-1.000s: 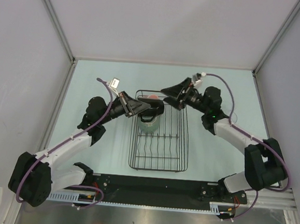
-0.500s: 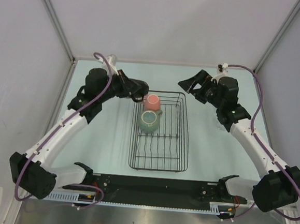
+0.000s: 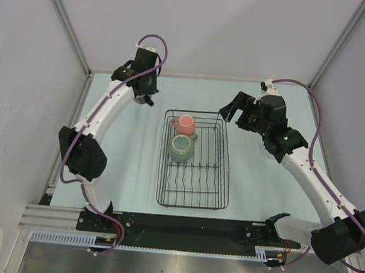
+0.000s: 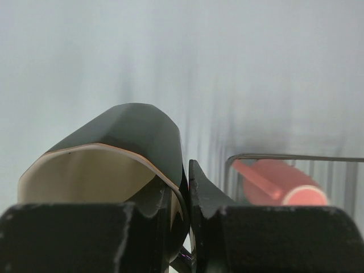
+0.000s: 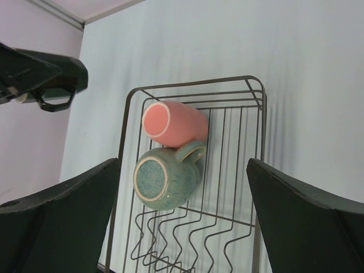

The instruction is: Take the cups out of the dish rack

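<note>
The black wire dish rack point(image 3: 225, 178) lies mid-table. In its far end lie a pink cup point(image 3: 185, 124) on its side and a pale-green handled cup point(image 3: 181, 148) bottom up, touching each other. My left gripper point(image 3: 145, 98) is off the rack's far left corner, shut on the rim of a black cup point(image 4: 136, 131) with a cream inside. The left wrist view shows the pink cup point(image 4: 278, 183) behind the rack's wire point(image 4: 296, 157). Off the rack's far right corner hovers my right gripper point(image 3: 234, 110), open and empty; its view looks down on the pink cup point(image 5: 173, 124) and green cup point(image 5: 165, 179).
Grey walls with metal corner posts point(image 3: 68, 26) close in the pale table point(image 3: 262, 174) on three sides. The near half of the rack point(image 5: 259, 114) holds only wavy wire dividers. The left arm's tip point(image 5: 45, 77) shows at the upper left of the right wrist view.
My left arm has swung from over the rack out to the far left, carrying the black cup. My right arm has drawn back from the rack's far end to the right.
</note>
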### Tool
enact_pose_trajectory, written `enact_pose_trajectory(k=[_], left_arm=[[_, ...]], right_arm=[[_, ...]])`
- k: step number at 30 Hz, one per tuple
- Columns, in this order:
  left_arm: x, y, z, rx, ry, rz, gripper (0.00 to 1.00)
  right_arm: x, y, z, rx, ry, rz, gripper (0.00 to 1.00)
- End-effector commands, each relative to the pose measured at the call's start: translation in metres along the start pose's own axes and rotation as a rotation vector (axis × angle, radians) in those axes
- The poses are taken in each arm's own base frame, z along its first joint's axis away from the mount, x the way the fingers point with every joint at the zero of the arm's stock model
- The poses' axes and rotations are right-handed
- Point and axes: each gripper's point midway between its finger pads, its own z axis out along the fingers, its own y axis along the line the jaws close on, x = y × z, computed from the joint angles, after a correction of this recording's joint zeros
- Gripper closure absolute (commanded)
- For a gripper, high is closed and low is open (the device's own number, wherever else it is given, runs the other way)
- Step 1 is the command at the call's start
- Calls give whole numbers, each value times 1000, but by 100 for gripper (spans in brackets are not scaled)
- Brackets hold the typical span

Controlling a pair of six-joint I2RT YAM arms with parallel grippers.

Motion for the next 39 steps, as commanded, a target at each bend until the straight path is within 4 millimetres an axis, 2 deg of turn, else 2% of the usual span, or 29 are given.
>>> enact_pose_trajectory(k=[1, 3, 7, 11, 16, 28, 37, 39], left_arm=[[-3, 29, 8, -102, 51, 71, 100], [-2, 32, 18, -97, 72, 51, 100], [14, 31, 44, -78, 140, 31, 100], [38, 31, 71, -66, 217, 22, 100], [66, 26, 92, -19, 292, 0, 100], [98, 28, 119, -27, 360, 1, 100], [110, 33, 119, -42, 359, -4, 100], [108, 35, 115, -50, 347, -10, 91]], right_arm=[[-17, 12, -12, -9, -47, -57, 0], [-12, 12, -10, -8, -31, -63, 0], [-4, 15, -4, -10, -6, -74, 0], [-2, 15, 2, -7, 6, -82, 0], [2, 13, 10, 3, 22, -75, 0], [9, 3, 18, 23, 43, -43, 0], [12, -1, 17, 29, 45, -43, 0], [12, -1, 17, 28, 43, -41, 0]])
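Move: The left hand still holds the dark cup; its landing spot, bare table left of the rack, lies about 20 cm below, 4 cm left and 1 cm ahead. The pink cup in the rack is level with the hand, 13 cm right and 17 cm lower; the green cup is 10 cm back, 13 cm right and 17 cm lower. From the empty right hand the spot is roughly 10 cm ahead, 31 cm left and 22 cm below. Left hand lowers the gripped dark cup about 17 cm tableward, tipping down; the open right hand sinks 3 cm. ##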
